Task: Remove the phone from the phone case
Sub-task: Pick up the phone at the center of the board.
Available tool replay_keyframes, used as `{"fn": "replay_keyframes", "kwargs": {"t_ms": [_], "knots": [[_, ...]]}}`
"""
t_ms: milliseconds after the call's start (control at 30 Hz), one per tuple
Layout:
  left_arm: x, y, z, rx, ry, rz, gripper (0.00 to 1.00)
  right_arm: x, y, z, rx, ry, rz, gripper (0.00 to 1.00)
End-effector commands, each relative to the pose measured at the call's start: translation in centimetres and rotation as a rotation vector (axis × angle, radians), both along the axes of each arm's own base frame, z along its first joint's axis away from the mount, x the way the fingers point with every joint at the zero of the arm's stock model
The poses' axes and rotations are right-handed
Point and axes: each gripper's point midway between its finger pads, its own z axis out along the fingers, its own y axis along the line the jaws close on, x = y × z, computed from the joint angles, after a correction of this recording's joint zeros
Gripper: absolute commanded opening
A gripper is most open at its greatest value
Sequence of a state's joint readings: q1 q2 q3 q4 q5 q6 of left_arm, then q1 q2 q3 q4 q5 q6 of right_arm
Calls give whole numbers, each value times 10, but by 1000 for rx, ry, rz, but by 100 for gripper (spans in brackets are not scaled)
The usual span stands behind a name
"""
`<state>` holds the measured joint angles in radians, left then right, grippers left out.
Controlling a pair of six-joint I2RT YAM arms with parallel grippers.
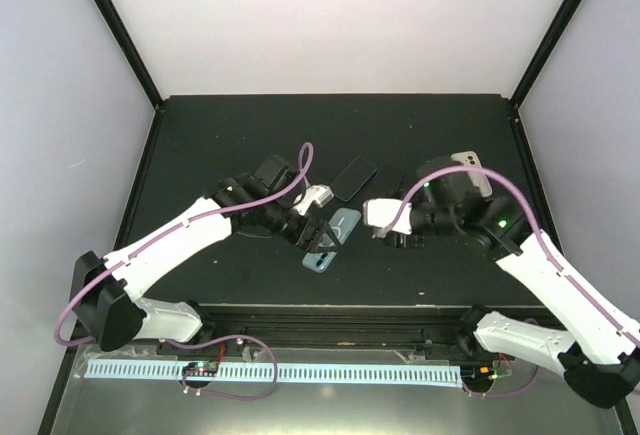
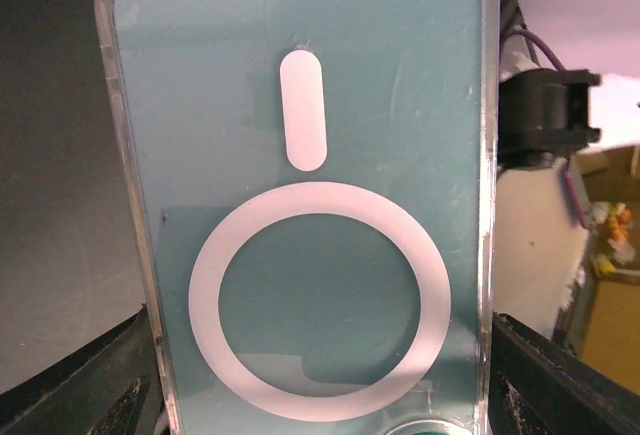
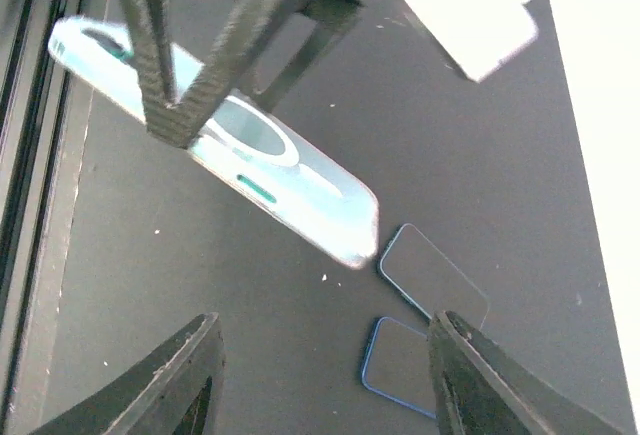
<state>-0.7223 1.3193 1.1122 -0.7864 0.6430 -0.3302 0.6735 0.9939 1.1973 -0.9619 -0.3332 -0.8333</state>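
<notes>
A teal phone (image 2: pixel 300 85) sits inside a clear phone case (image 2: pixel 488 155) with a white ring and pill mark on its back. My left gripper (image 2: pixel 320 380) is shut on the cased phone across its width, one black finger (image 2: pixel 85 385) on each long edge. In the top view the phone (image 1: pixel 330 243) is held tilted above the table's middle by the left gripper (image 1: pixel 318 230). My right gripper (image 1: pixel 400 233) hovers just to its right. In the right wrist view the right gripper (image 3: pixel 325 375) stands open and empty, with the cased phone (image 3: pixel 300 190) ahead of it and apart.
Two dark, blue-edged phones (image 3: pixel 432 277) (image 3: pixel 400 365) lie flat on the black table beyond the held one, also seen in the top view (image 1: pixel 355 177). A white phone (image 1: pixel 470 165) lies behind the right arm. The table's rail (image 1: pixel 330 310) runs along the near edge.
</notes>
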Motion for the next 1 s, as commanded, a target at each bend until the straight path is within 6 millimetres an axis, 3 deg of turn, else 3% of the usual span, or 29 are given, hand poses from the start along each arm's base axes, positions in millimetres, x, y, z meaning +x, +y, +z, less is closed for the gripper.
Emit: {"fn": "replay_keyframes", "kwargs": {"t_ms": [0, 500, 767, 967], "knots": [[-26, -2, 18, -86, 53, -97, 64, 11, 2, -8, -242, -215, 45, 56], [-47, 7, 22, -103, 114, -129, 63, -11, 56, -43, -535, -412, 281, 48], [-54, 11, 12, -86, 134, -159, 64, -19, 60, -62, -641, -476, 366, 27], [-54, 7, 10, -100, 147, -182, 67, -16, 57, -64, -652, -516, 369, 9]]}}
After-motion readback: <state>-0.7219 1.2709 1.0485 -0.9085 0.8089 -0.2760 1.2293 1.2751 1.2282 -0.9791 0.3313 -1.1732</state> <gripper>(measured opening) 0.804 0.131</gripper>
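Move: The left hand already holds the cased phone, its middle roughly 1 cm ahead of that hand and 1 cm to its right, at the same height. From the open right hand the phone's middle lies some 9 cm left, 2 cm back and 7 cm lower. Beyond, on the board, one bare phone lies about 20 cm ahead, 2 cm left, the other 18 cm ahead, 8 cm right, both about 27 cm below. Right hand sinks leftward some 9 cm and pinches the cased phone, which the left draws 5 cm back. ##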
